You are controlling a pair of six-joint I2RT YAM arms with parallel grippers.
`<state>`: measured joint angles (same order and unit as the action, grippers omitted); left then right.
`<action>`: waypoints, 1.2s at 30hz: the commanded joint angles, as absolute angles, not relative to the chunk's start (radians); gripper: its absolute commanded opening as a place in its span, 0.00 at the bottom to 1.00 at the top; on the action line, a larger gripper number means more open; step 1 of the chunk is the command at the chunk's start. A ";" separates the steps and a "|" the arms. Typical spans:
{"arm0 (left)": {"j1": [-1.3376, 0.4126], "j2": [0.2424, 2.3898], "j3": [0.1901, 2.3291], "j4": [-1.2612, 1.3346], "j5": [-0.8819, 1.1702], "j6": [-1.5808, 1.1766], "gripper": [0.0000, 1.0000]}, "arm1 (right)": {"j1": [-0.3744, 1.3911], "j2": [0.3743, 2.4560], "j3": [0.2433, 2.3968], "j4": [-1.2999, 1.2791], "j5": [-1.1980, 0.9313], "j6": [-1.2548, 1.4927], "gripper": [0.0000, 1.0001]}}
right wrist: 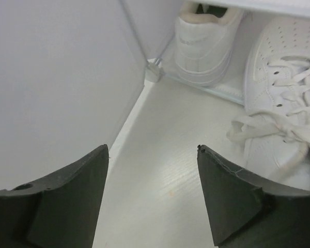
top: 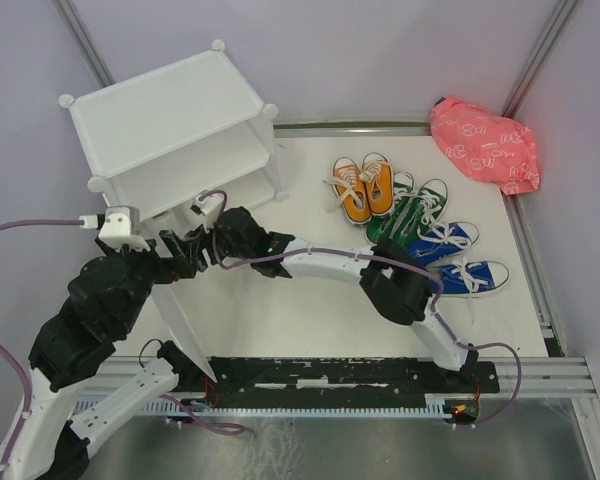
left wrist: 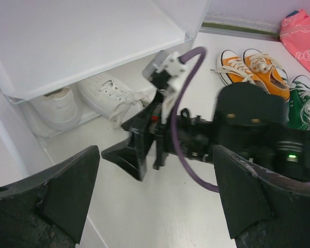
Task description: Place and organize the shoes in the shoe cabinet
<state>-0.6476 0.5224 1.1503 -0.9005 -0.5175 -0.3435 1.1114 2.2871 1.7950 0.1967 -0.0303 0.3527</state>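
Note:
The white shoe cabinet (top: 170, 105) stands at the back left. Two white shoes sit in its lower compartment, one with loose laces (left wrist: 106, 93) and one further in, heel outward (left wrist: 54, 106). My right gripper (right wrist: 152, 150) is open and empty at the mouth of that compartment, with the laced white shoe (right wrist: 284, 98) just to its right, apart from the fingers. My left gripper (left wrist: 155, 199) hangs open and empty over the table in front of the cabinet, facing the right gripper (left wrist: 125, 154). Orange (top: 365, 187), green (top: 415, 210) and blue (top: 460, 258) shoes lie on the table at right.
A pink patterned bag (top: 485, 145) lies in the back right corner. The cabinet's side wall (right wrist: 57, 77) stands close on the right gripper's left. The right arm (top: 330, 262) stretches across the table's middle with a purple cable along it.

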 commanded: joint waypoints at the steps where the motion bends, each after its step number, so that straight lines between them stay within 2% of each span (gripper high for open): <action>1: -0.645 0.484 1.120 -0.970 -0.491 -0.359 0.96 | 1.146 2.038 1.654 0.122 -0.036 0.244 0.81; 5: -0.646 0.458 1.117 -0.973 -0.486 -0.356 0.96 | 1.150 1.916 1.514 0.047 0.058 0.239 1.00; 8: -0.645 0.434 1.121 -0.979 -0.491 -0.363 0.96 | 1.149 1.892 1.486 -0.087 0.134 0.223 0.99; 13: -0.645 0.418 1.123 -0.983 -0.496 -0.371 0.97 | 1.148 1.925 1.464 -0.138 0.156 0.209 0.99; 21: -0.645 0.432 1.137 -0.978 -0.500 -0.365 0.96 | 1.148 1.932 1.380 -0.013 0.351 0.199 0.99; 25: -0.644 0.434 1.134 -0.979 -0.503 -0.365 0.96 | 1.145 1.947 1.361 0.049 0.381 0.173 0.99; 27: -0.647 0.438 1.130 -0.977 -0.503 -0.365 0.96 | 1.134 1.974 1.355 0.099 0.362 0.162 0.99; 32: -0.645 0.442 1.133 -0.980 -0.503 -0.358 0.96 | 1.063 2.023 1.341 0.241 0.152 0.208 0.99; 36: -0.645 0.442 1.140 -0.988 -0.516 -0.353 0.96 | 1.022 2.069 1.366 0.255 0.131 0.241 1.00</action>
<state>-0.6476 0.4229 1.1378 -0.9039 -0.4961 -0.3435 1.0676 2.0312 1.3495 0.1528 0.1959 0.2035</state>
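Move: The right hand hangs just outside the cabinet's lower opening. The second white shoe, half in, is centred about 9 cm ahead, 5 cm to its right and 10 cm below. The heel of the first white shoe, already inside, is some 8 cm ahead and 8 cm left, roughly 9 cm below. From the left hand, the second shoe lies about 20 cm ahead, 3 cm right and 29 cm below. Backing out and rising some 7 cm while swinging right, the right hand clears the shoes, then arcs on to the right and down towards the second white shoe's protruding heel, about 13 cm right and 6 cm lower in all, finishing with a forward nudge. Its fingers open fully and tip down up to 25 degrees before partly levelling; the left hand draws back about 2 cm, open. ##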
